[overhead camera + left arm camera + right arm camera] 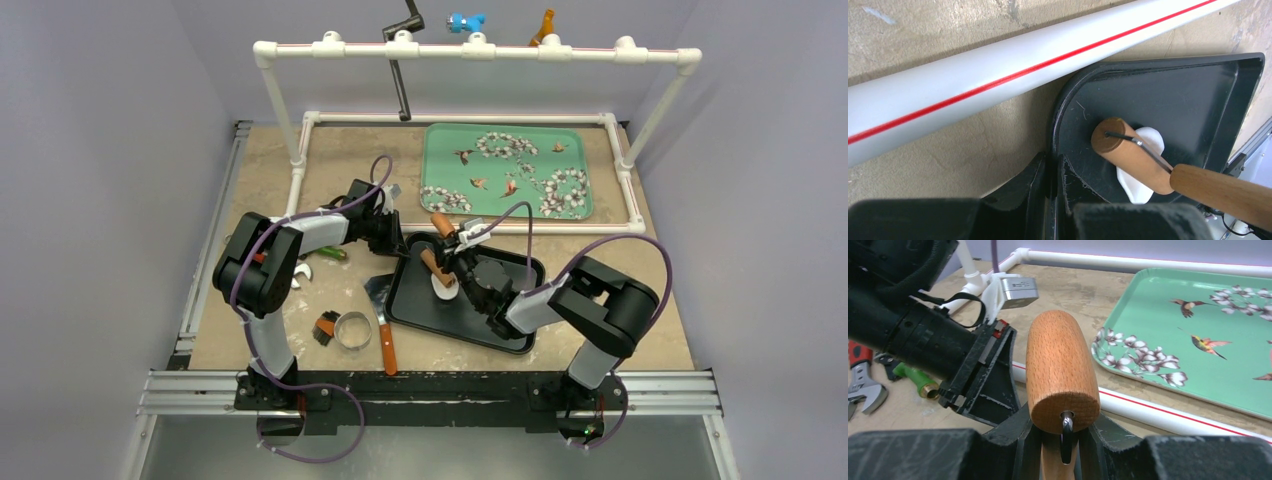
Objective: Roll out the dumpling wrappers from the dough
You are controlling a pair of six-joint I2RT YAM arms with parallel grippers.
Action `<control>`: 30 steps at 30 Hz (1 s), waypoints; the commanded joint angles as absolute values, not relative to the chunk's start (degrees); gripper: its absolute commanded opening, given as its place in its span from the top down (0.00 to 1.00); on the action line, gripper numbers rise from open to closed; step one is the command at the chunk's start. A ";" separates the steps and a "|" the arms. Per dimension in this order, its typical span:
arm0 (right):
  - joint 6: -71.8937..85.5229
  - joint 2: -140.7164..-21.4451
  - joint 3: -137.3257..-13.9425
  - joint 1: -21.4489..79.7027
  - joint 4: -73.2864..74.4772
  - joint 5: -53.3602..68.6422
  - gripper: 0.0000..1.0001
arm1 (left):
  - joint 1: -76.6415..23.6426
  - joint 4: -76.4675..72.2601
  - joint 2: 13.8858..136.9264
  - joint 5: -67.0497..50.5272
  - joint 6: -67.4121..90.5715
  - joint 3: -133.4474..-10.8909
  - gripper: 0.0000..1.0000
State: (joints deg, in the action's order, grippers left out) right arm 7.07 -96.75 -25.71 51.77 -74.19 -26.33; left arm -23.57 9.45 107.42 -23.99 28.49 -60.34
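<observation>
A flattened white piece of dough (444,287) (1149,142) lies a little left of the middle of the black tray (420,307) (1173,95); its outline is irregular. The wooden roller (434,263) (1130,160) rests on top of it. My right gripper (456,262) (1063,440) is shut on the roller's handle, with a second wooden drum (1063,370) standing up in front of its fingers. My left gripper (398,240) (1054,160) is shut on the tray's corner rim. Round dumpling wrappers are out of view.
A metal ring cutter (352,330) and an orange-handled scraper (383,330) lie left of the black tray. A green flowered tray (590,150) (1158,310) sits inside the white pipe frame (998,85) behind. A wrench (863,390) and a green fitting (918,382) lie at the left.
</observation>
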 commanded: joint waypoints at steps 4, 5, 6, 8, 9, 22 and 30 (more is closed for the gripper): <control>10.10 -90.62 -22.07 51.20 -61.21 -42.71 1.00 | -22.15 14.13 111.21 -16.25 27.86 -58.97 1.00; 10.72 -89.78 -21.91 51.30 -58.32 -44.10 1.00 | -22.15 14.15 111.22 -16.18 27.86 -58.97 1.00; 11.52 -89.38 -21.50 51.49 -56.62 -44.90 1.00 | -22.15 14.15 111.22 -16.21 27.85 -58.97 1.00; 12.46 -89.36 -20.29 52.34 -56.08 -46.43 1.00 | -22.13 14.15 111.27 -16.21 27.86 -58.97 1.00; 12.84 -89.61 -19.77 53.08 -56.20 -47.84 1.00 | -22.13 14.15 111.21 -16.25 27.91 -58.97 1.00; 42.08 -87.73 -20.57 61.25 -23.46 -65.26 1.00 | -22.02 14.24 111.09 -16.14 27.90 -58.89 1.00; 39.45 -87.08 -25.60 62.05 -18.56 -64.98 1.00 | -21.89 14.25 111.15 -16.36 28.12 -58.95 1.00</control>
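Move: The right hand holds the rolling pin upright by its middle, its lower roller already on the dough; the dough lies some 5 cm back and 1 cm left of this hand, about 13 cm below. The left fingers' corner of the black tray is roughly 8 cm left and 1 cm ahead, and the scraper's middle about 12 cm left and 12 cm back. From the left hand the dough lies about 6 cm back and 8 cm right. Rightward first, quickly, some 7.5 cm in all, then also drawing back about 3 cm and sinking a little, the right hand carries the rolling pin's handle over while the lower roller stays on the dough. The wrist swings clockwise about 35 degrees and tips downward, grip unchanged. The left hand stays put, still pinching the black tray's corner. ##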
